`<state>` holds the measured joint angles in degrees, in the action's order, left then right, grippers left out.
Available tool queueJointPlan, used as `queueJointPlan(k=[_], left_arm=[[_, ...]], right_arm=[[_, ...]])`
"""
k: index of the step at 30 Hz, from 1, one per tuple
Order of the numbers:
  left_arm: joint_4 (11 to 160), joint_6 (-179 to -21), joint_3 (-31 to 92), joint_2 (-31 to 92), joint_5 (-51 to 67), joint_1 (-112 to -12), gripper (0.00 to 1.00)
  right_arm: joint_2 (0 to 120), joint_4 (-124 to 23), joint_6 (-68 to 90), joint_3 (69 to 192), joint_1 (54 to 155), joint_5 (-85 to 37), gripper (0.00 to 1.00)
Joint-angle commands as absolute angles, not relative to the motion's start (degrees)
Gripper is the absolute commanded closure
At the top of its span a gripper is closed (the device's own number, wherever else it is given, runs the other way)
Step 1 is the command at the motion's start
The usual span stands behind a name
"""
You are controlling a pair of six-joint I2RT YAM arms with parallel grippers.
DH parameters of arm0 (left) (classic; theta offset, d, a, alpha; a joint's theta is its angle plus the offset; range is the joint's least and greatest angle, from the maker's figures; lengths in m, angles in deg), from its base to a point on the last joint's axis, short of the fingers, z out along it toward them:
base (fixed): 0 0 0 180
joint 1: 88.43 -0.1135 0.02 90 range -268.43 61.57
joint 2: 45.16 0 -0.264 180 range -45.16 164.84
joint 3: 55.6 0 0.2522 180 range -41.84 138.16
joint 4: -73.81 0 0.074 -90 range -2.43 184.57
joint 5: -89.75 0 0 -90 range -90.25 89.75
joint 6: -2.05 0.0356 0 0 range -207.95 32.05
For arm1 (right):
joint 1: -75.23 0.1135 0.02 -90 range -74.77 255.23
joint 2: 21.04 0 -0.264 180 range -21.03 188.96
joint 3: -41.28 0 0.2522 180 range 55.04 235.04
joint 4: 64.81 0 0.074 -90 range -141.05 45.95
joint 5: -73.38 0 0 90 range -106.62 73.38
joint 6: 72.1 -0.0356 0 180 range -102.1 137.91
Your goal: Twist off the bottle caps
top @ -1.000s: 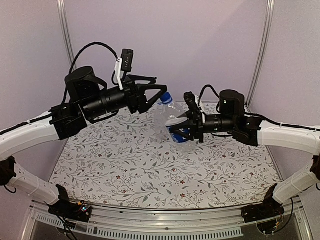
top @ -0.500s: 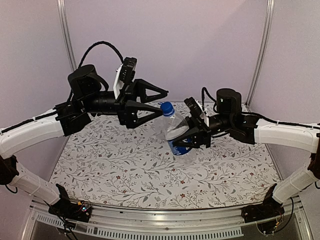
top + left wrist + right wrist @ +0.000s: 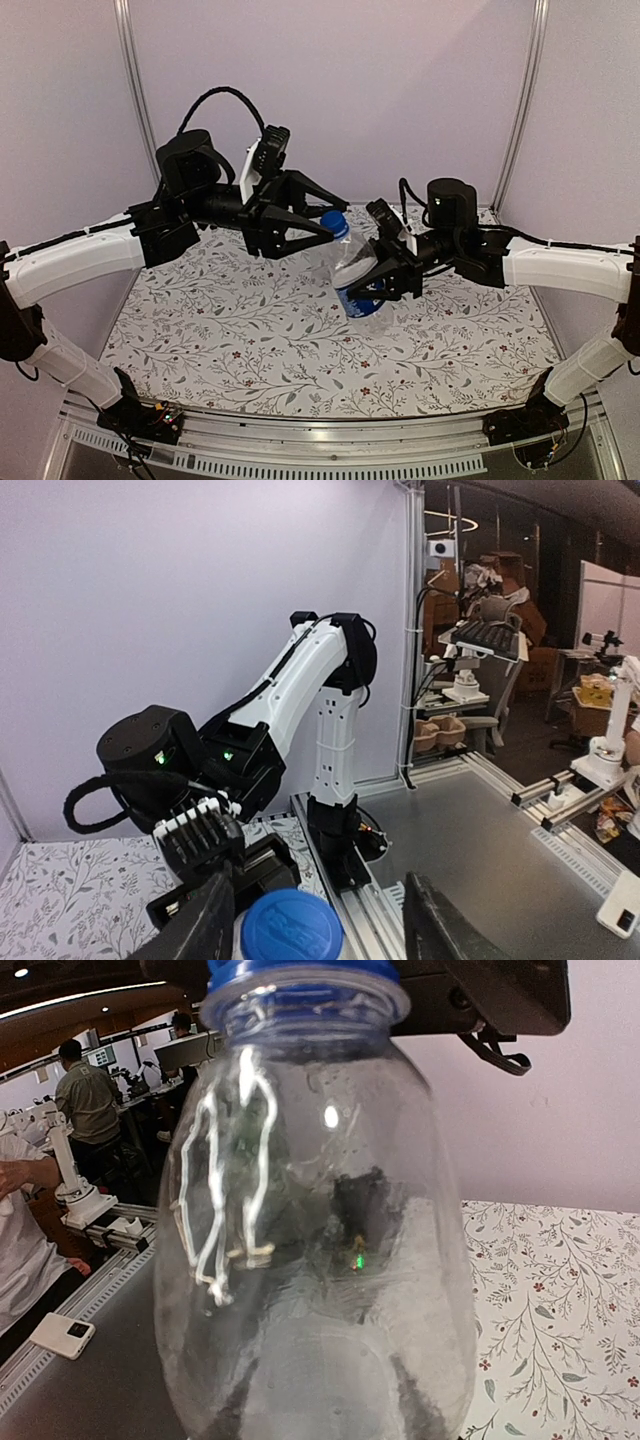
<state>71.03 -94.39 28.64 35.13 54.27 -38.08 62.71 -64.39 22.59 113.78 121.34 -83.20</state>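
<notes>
A clear bottle with a dark blue label band is lifted off the table, leaning left. My right gripper is shut on its lower body. In the right wrist view the bottle fills the picture, its blue cap at the top edge. My left gripper stands open around the blue cap. In the left wrist view the cap lies against the left finger, while the right finger stands well apart from it.
A floral cloth covers the table, with lilac walls behind and at the sides. An aluminium rail runs along the near edge. The right arm fills the middle of the left wrist view.
My left gripper has come right and down until its fingers sit on either side of the cap, and they have narrowed. The right gripper has kept the bottle, shifting it slightly.
</notes>
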Motion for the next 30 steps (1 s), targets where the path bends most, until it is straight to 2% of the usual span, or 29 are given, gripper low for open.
queueJointPlan(k=[1,13,21,26,30], left_arm=[[69.8,-93.6,30.1,36.0,54.7,-38.8,0.47],[70.5,-93.0,30.1,36.7,53.8,-38.8,0.59],[70.8,-93.7,29.3,35.8,50.5,-38.8,0.80],[68.6,-96.9,26.1,32.4,38.8,-38.7,0.90],[68.9,-102.5,24.0,29.5,18.9,-36.4,1.00]], right_arm=[[63.3,-65.0,21.9,115.3,121.2,-83.8,0.66],[63.2,-64.9,21.9,115.0,121.2,-83.1,0.66],[62.8,-64.5,21.7,114.6,121.2,-78.5,0.66],[61.3,-62.2,21.7,114.5,121.0,-66.1,0.67],[60.2,-60.3,21.3,114.8,121.0,-54.1,0.67]])
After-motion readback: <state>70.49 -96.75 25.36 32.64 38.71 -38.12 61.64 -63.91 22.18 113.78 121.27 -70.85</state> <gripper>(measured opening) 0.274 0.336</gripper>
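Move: The blue cap sits almost at the left hand's point, between its open fingers and about 1 cm ahead of their middle. The middle of the bottle hangs some 11 cm below this hand, 1 cm back and 3 cm to its right. The second, clear bottle stands roughly 19 cm ahead, 3 cm left and 33 cm below. From the right hand, which already holds the bottle's body, the cap is about 11 cm up, 2 cm ahead and 3 cm left. Barely shifting at first, the left hand shuts its open fingers to about half their gap and pinches the blue cap from its front and back sides. With the cap gripped, both hands swing forward about 4 cm together, the left turning some 15 degrees counter-clockwise and the right, keeping its hold on the bottle, some 10 degrees clockwise, a twist in the unscrewing sense. ##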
